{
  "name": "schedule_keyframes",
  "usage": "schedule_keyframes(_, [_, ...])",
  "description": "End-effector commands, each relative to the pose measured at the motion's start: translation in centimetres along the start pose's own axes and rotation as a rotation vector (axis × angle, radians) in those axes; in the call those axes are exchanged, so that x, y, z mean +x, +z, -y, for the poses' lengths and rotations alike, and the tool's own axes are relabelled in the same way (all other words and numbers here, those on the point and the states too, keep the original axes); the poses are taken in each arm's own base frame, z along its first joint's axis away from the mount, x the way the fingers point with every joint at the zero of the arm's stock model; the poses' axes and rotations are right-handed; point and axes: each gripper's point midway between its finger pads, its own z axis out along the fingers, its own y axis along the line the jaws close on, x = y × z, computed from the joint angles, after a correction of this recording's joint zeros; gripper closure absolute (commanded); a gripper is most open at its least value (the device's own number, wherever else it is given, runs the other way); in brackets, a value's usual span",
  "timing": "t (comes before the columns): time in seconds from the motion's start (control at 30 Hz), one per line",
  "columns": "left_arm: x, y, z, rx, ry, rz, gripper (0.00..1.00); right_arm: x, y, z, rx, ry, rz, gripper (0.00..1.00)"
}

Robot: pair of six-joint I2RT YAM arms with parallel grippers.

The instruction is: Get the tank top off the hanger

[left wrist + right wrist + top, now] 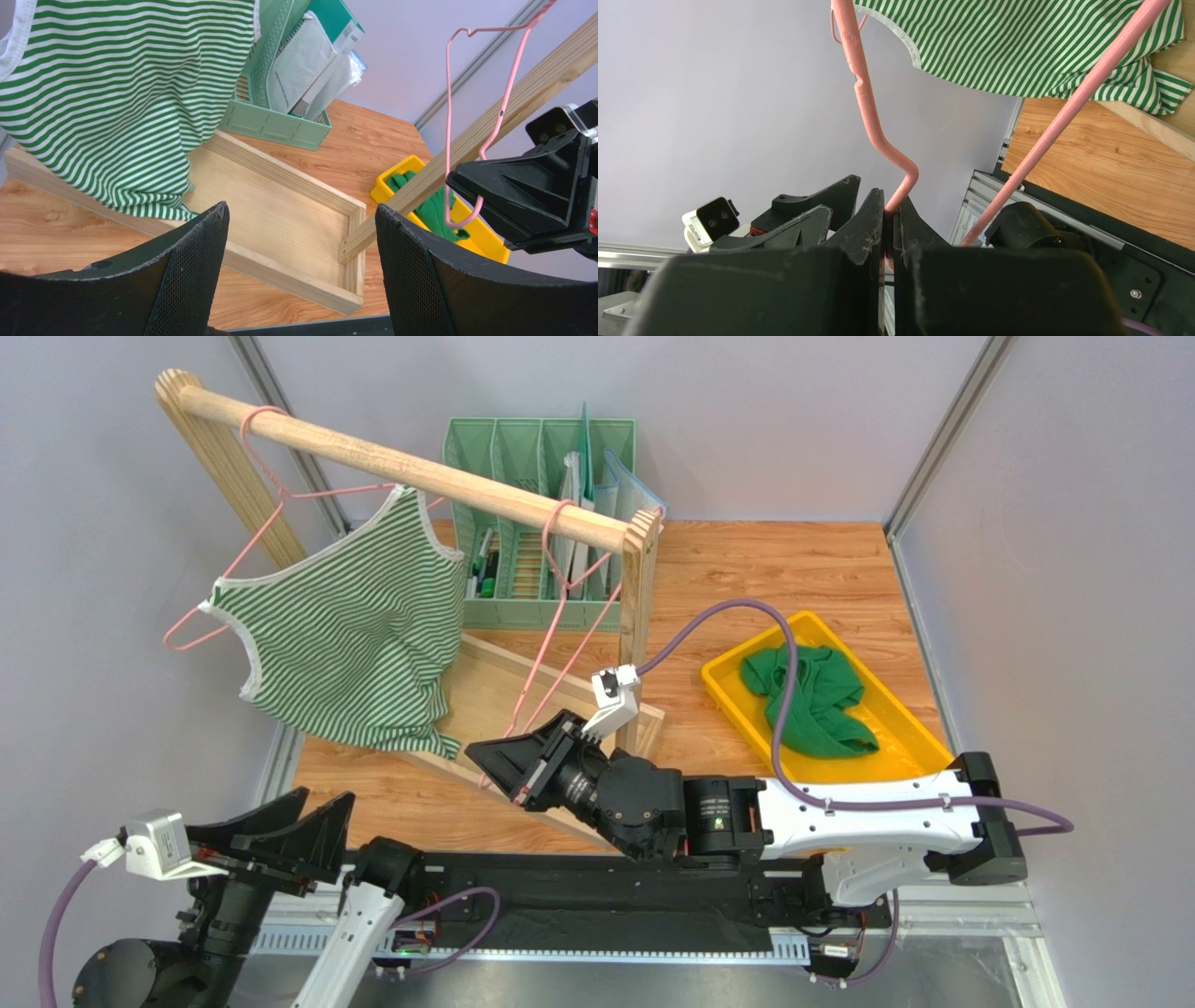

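Observation:
A green-and-white striped tank top (pixel 351 630) (pixel 119 91) (pixel 1032 42) hangs tilted from a pink hanger (pixel 337 490) hooked over the left end of the wooden rod (pixel 421 469). Its hem rests on the rack's wooden base. A second, bare pink hanger (pixel 558 513) (pixel 449 105) (pixel 868 105) hangs further right on the rod. My right gripper (pixel 491 756) (pixel 891 203) is shut on that bare hanger's lower corner, right of and below the tank top. My left gripper (pixel 288 833) (pixel 302 207) stands open and empty, low at the near left, apart from the cloth.
The rack's wooden base tray (pixel 281 210) lies under the rod, with an upright post (pixel 638 602) at its right end. A mint file organizer (pixel 540 476) stands behind it. A yellow tray (pixel 730 686) holding a green cloth (pixel 814 700) sits at the right. Grey walls enclose the table.

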Motion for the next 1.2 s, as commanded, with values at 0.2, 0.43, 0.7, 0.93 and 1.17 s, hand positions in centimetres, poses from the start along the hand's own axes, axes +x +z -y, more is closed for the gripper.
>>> schedule_keyframes(0.2, [0.6, 1.0, 0.0, -0.005, -0.002, -0.032, 0.19, -3.5, -2.6, -1.1, -0.062, 0.100, 0.060, 1.00])
schedule_keyframes(0.43, [1.0, 1.3, 0.0, -0.002, -0.012, -0.044, 0.19, -3.1, -3.1, -0.9, -0.069, 0.102, 0.028, 0.95])
schedule_keyframes(0.7, [1.3, 1.3, -0.2, -0.010, -0.012, -0.052, 0.20, -2.5, -3.2, -0.6, -0.068, 0.064, -0.006, 0.68])
schedule_keyframes(0.93, [1.5, 1.5, -0.1, -0.007, -0.013, -0.057, 0.19, -2.4, -3.5, -0.1, -0.053, 0.019, -0.017, 0.40])
schedule_keyframes(1.17, [1.4, 1.2, -0.5, -0.020, 0.000, -0.056, 0.19, -2.6, -3.9, 2.4, 0.072, -0.127, -0.037, 0.02])
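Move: On the rail near its right end sits the hook of the pink hanger whose lower corner the right hand still pinches; from that hand the hook is about 20 cm ahead, 9 cm right and 10 cm up. The post's top is some 18 cm ahead, 16 cm right and 9 cm up; the striped tank top hangs roughly 15 cm ahead and 16 cm left, slightly lower. From the left hand the hook is about 25 cm ahead, 26 cm right and 10 cm up. Drawing the pinched corner of the hanger about 3 cm to the right, the right hand brings the hook along the rail towards the end post. It then stays nearly in place while its fingers open from shut to almost fully wide, ending the pinch, and sinks about 1 cm at the end. ##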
